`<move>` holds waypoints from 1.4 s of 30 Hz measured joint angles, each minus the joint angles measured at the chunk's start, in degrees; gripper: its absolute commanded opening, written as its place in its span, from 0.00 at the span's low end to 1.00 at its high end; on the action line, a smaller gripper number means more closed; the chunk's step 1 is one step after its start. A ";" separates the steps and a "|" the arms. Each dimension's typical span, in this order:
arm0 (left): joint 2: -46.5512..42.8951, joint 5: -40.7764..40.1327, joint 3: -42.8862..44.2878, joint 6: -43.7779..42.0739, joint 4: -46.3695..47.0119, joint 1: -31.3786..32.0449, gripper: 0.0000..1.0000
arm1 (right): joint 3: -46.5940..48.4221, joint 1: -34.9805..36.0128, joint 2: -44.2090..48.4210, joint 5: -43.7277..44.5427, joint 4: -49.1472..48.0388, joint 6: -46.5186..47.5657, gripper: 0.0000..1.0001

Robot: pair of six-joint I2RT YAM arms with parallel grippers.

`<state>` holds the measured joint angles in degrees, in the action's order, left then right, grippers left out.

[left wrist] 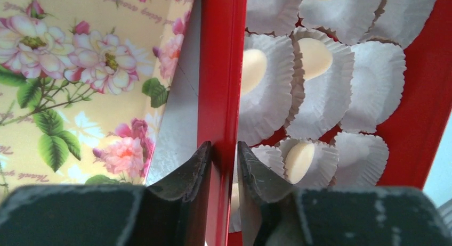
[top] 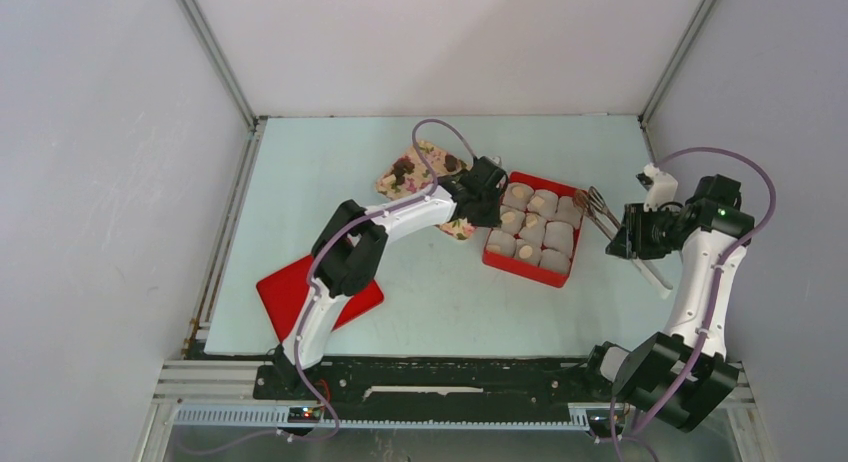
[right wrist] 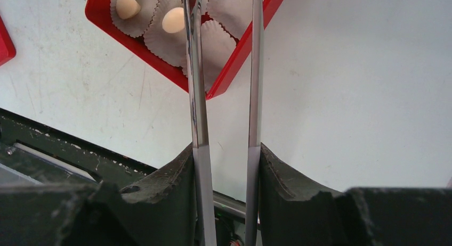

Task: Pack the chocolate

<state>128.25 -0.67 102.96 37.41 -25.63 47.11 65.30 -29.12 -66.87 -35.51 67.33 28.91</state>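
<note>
A red box point(top: 525, 272) holds white paper cups point(left wrist: 373, 81), and several of them contain a pale cream chocolate point(left wrist: 314, 57) point(right wrist: 173, 19) point(top: 519, 192). Dark brown chocolate point(top: 403, 169) lies on the floral tray point(top: 392, 187) point(left wrist: 80, 97) left of the box. My left gripper point(top: 496, 203) point(left wrist: 224, 147) straddles the box's left wall point(left wrist: 221, 70), with its jaws closed against it. My right gripper point(top: 624, 242) point(right wrist: 226, 147) is shut on metal tongs point(top: 600, 210) point(right wrist: 197, 97). The tongs point at the box's right side. Their two arms stand apart, and their tips look empty.
A flat red lid point(top: 285, 292) lies at the front left, partly under my left arm. The floral tray touches the box's left wall. Grey walls close in the table on three sides.
</note>
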 measured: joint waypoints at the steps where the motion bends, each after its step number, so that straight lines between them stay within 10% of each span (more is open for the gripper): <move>1: -0.11 0.50 0.00 0.13 -0.11 0.02 0.31 | 0.00 0.22 -0.04 0.26 -0.22 -0.04 0.31; 14: -9.46 8.90 -6.71 -2.64 2.47 -0.94 0.52 | 1.33 10.32 -4.55 13.33 -2.21 -1.90 0.31; 17: -13.57 11.67 -11.32 -5.57 4.46 -3.26 0.98 | 3.67 11.91 -7.69 17.38 -1.95 -1.86 0.32; 31: -32.39 16.94 -19.80 -17.64 6.23 -20.79 1.00 | 10.43 22.18 -18.25 32.04 -1.99 -1.81 0.32; 42: -30.47 42.45 -23.80 -6.32 15.28 -35.54 1.00 | 16.46 25.03 -26.84 33.90 -1.77 -3.45 0.34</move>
<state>97.78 41.78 79.15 31.09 -10.35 11.57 81.76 -4.10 -93.71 -1.61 65.56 25.45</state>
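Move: The left hand is at the box's left rim, with the box's middle about 8 cm to its right and 3 cm below. The chocolate tray lies roughly 8 cm ahead and 12 cm left of it. From the right hand, which holds the tongs, the box's middle is some 12 cm ahead, 14 cm left and 15 cm below, and the tray about 20 cm ahead, 35 cm left. Left hand opens, rises and swings 20 cm left off the box; right brings tongs 8 cm forward, down. ##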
